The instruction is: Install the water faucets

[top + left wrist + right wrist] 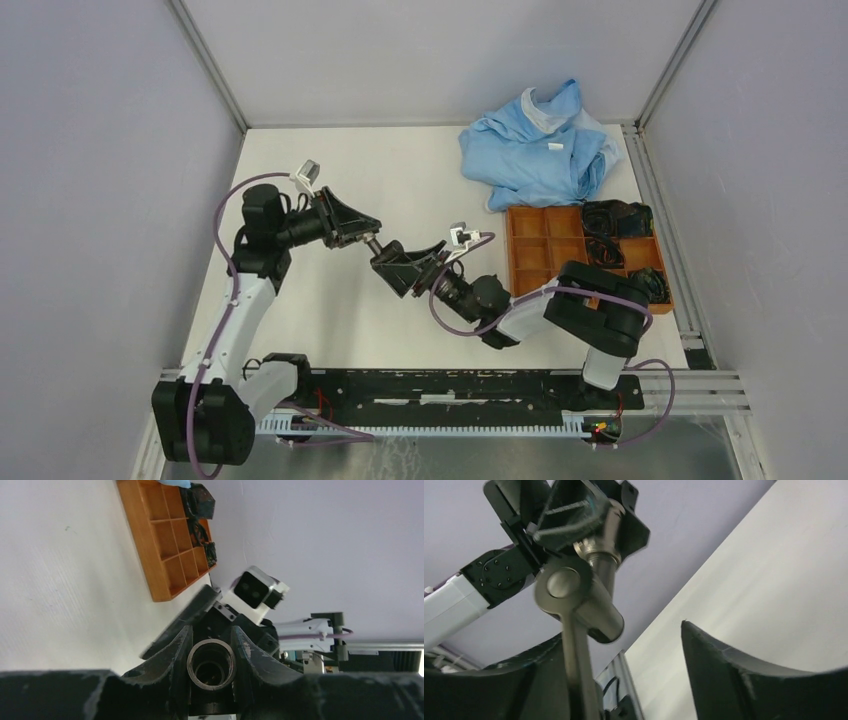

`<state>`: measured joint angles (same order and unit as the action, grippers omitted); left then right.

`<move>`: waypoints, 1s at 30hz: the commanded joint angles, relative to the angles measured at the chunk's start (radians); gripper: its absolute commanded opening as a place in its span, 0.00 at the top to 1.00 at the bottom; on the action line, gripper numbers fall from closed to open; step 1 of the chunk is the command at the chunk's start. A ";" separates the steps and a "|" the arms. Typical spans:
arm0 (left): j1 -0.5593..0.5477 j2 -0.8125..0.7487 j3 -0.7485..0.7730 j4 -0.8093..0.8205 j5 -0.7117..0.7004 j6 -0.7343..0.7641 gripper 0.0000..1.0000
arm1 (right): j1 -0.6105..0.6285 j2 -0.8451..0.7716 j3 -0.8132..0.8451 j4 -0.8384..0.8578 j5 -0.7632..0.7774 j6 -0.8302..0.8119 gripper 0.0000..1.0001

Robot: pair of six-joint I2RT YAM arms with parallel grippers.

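Observation:
A water faucet [375, 243], dark grey metal, hangs in the air between my two grippers at mid table. My left gripper [352, 226] is shut on its threaded end, which the left wrist view shows as an open ring [211, 662] clamped between both fingers. In the right wrist view the faucet body [584, 600] with its thin lever [576, 670] hangs from the left gripper [574, 515]. My right gripper [620, 630] is open. The lever lies beside its left finger [499, 680], and its right finger [734, 670] stands well apart from the faucet.
An orange compartment tray [527, 222] sits at the right, with black parts [615, 220] in its far compartments. A crumpled blue cloth [535, 150] lies behind it. A black rail [450, 385] runs along the near edge between the arm bases.

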<state>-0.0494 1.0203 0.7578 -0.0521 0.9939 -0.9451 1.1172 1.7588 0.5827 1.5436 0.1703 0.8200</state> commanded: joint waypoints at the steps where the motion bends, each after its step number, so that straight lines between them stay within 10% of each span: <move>1: -0.010 -0.062 0.015 0.058 0.069 -0.053 0.98 | -0.010 0.035 -0.026 0.413 -0.037 0.143 0.19; 10: 0.002 -0.018 0.135 -0.184 0.024 0.082 0.98 | -0.011 -0.263 -0.299 0.208 -0.059 -0.196 0.02; 14: 0.008 -0.009 0.165 -0.253 -0.025 0.113 0.98 | 0.023 -0.513 -0.276 -0.386 -0.073 -0.570 0.02; 19: 0.013 0.024 0.161 -0.307 -0.051 0.119 0.98 | 0.253 -0.588 -0.080 -1.003 0.379 -1.275 0.02; 25: 0.014 0.062 0.136 -0.275 -0.055 0.088 0.98 | 0.405 -0.488 -0.021 -0.844 0.718 -1.865 0.02; 30: 0.014 0.093 0.143 -0.333 -0.018 0.128 0.98 | 0.414 -0.314 -0.076 -0.274 0.682 -2.454 0.02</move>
<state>-0.0406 1.0992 0.8825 -0.3584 0.9195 -0.8528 1.5249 1.3426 0.5167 0.8677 0.7753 -1.0428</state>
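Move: Between the right hand's opening fingers runs the faucet lever; the faucet body lies about 2 cm ahead, 3 cm to the left and 2 cm above that hand. The pipe fitting clamped in the left gripper lies beyond it, some 5 cm ahead, 7 cm left and 5 cm above the right hand. From the left hand, the faucet body is about 5 cm to the right, 2 cm back and 3 cm lower. Opening the rest of the way, the right fingers come free of the faucet lever; the hand dips about 5 cm, swings right and climbs back, then draws back, ending some 8 cm right and 4 cm back. Meanwhile its wrist rolls about 110 degrees counter-clockwise, seen from behind the hand. The left hand keeps its grip on the pipe fitting, rises slightly, then sinks 2 to 3 cm, tipping down about 10 degrees. ##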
